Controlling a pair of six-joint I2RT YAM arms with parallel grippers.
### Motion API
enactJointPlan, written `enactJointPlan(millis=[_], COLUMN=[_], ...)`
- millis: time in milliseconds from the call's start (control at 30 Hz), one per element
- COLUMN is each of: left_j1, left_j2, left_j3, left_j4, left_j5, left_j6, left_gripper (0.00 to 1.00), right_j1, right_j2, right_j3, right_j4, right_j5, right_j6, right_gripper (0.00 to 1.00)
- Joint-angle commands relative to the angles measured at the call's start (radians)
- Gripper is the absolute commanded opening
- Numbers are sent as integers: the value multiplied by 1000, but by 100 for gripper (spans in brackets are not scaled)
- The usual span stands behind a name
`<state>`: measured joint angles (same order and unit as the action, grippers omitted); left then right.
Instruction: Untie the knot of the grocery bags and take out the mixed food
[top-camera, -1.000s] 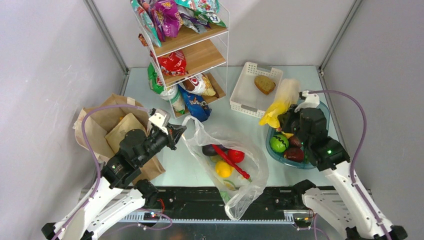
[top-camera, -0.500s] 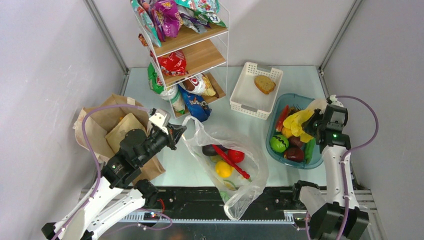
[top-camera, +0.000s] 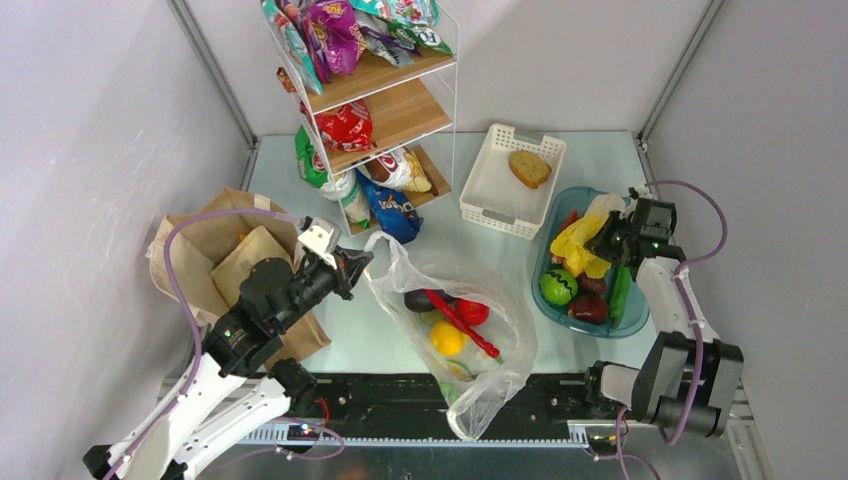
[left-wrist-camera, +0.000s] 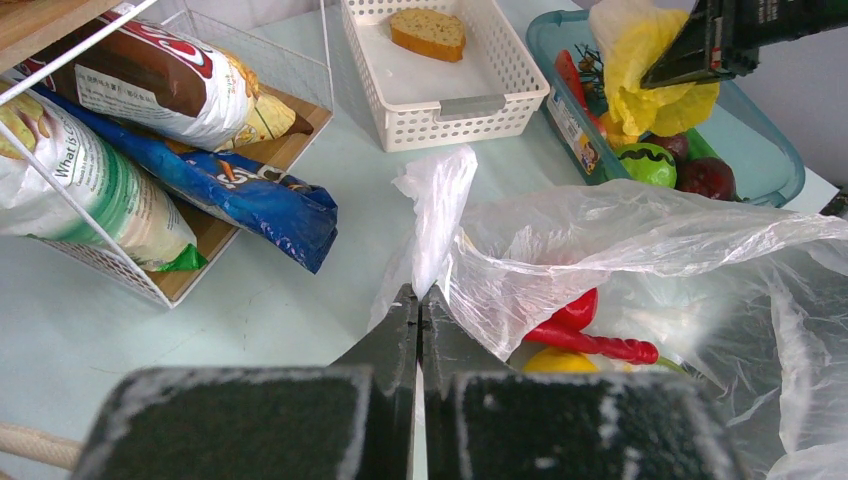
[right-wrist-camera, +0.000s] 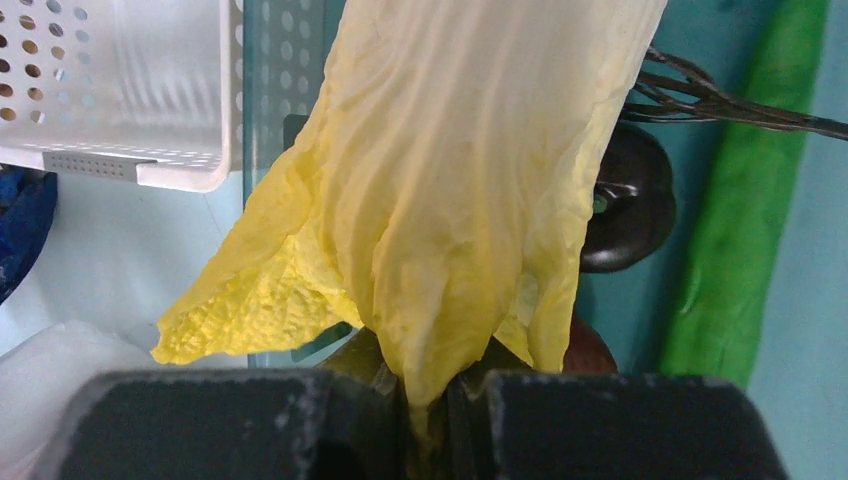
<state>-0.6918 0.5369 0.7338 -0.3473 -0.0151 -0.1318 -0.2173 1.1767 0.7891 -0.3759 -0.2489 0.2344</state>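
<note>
The clear plastic grocery bag (top-camera: 500, 300) lies open mid-table, holding a purple eggplant (top-camera: 424, 299), a red tomato (top-camera: 473, 312), a long red chili (top-camera: 466, 326) and a yellow fruit (top-camera: 447, 338). My left gripper (top-camera: 362, 262) is shut on a bunched strip of the bag's rim (left-wrist-camera: 432, 215), jaws pressed together (left-wrist-camera: 420, 300). The brown paper bag (top-camera: 215, 250) lies under the left arm. My right gripper (top-camera: 607, 240) is shut on the leafy end of a yellow cabbage (right-wrist-camera: 450, 180), which hangs over the blue tub (top-camera: 600, 334).
The tub holds a green round fruit (top-camera: 557, 287), dark red pieces and a long green vegetable (right-wrist-camera: 740, 230). A white basket (top-camera: 480, 195) with a bread slice (top-camera: 529, 168) stands behind it. A wire shelf rack (top-camera: 400, 110) of snack packets fills the back left.
The right arm has moved down and slightly right, lowering the cabbage over the tub. The left arm and the plastic bag have not moved.
</note>
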Motion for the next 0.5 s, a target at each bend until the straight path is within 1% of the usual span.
enactJointPlan(millis=[0,33,67,100,133,167,200,233,300,333,367,433,467], left_j1=[-5,-5,-6,-6,-6,-6,-6,-6,-6,-5,-6,-6,-6], left_j2=[6,7,7,8,9,9,10,10,9,7,6,4,4], left_j3=[7,6,7,8,8,9,9,9,8,8,9,9,8], left_j4=[16,16,15,15,15,15,15,16,15,16,16,15,15], left_j5=[7,6,7,7,7,7,7,7,7,7,7,7,7], left_j6=[-2,-2,-2,-2,-3,-3,-3,-3,-3,-3,-2,-2,-2], left_gripper=[0,0,0,0,0,0,0,0,0,0,0,0,0], right_j1=[12,19,21,25,26,28,29,31,32,32,32,32,32], right_j2=[52,62,65,66,65,57,47,40,20,6,0,-18,-31], right_j3=[13,13,13,13,13,13,13,13,13,13,13,14,17], right_j4=[107,105,100,97,92,90,87,85,76,69,66,53,37], right_j5=[-51,-24,-14,2,12,17,26,32,45,50,53,64,72], right_j6=[-3,-4,-2,-2,1,2,3,3,2,2,3,5,7], right_gripper=[3,10,15,30,39,55,63,74,85,87,94,99,99])
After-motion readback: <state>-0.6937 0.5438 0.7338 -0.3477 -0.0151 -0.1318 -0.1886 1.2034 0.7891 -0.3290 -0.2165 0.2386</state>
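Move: My right hand holds the napa cabbage by its leafy end just above the teal bin, whose middle is about 4 cm back and 5 cm below. The green ball lies some 10 cm back and 8 cm left, the cucumber about 11 cm back and 7 cm right, and the white basket roughly 15 cm ahead and 18 cm left. From my left hand, the bin's middle is about 53 cm right, 10 cm ahead and 20 cm below. I sink my right hand a last 1.5 cm into the bin, easing about 1 cm forward, then spread the fingers from their pinch on the cabbage leaves to almost fully open, letting go and lifting back about 1 cm. My left hand stays put, shut on the plastic bag's handle. ##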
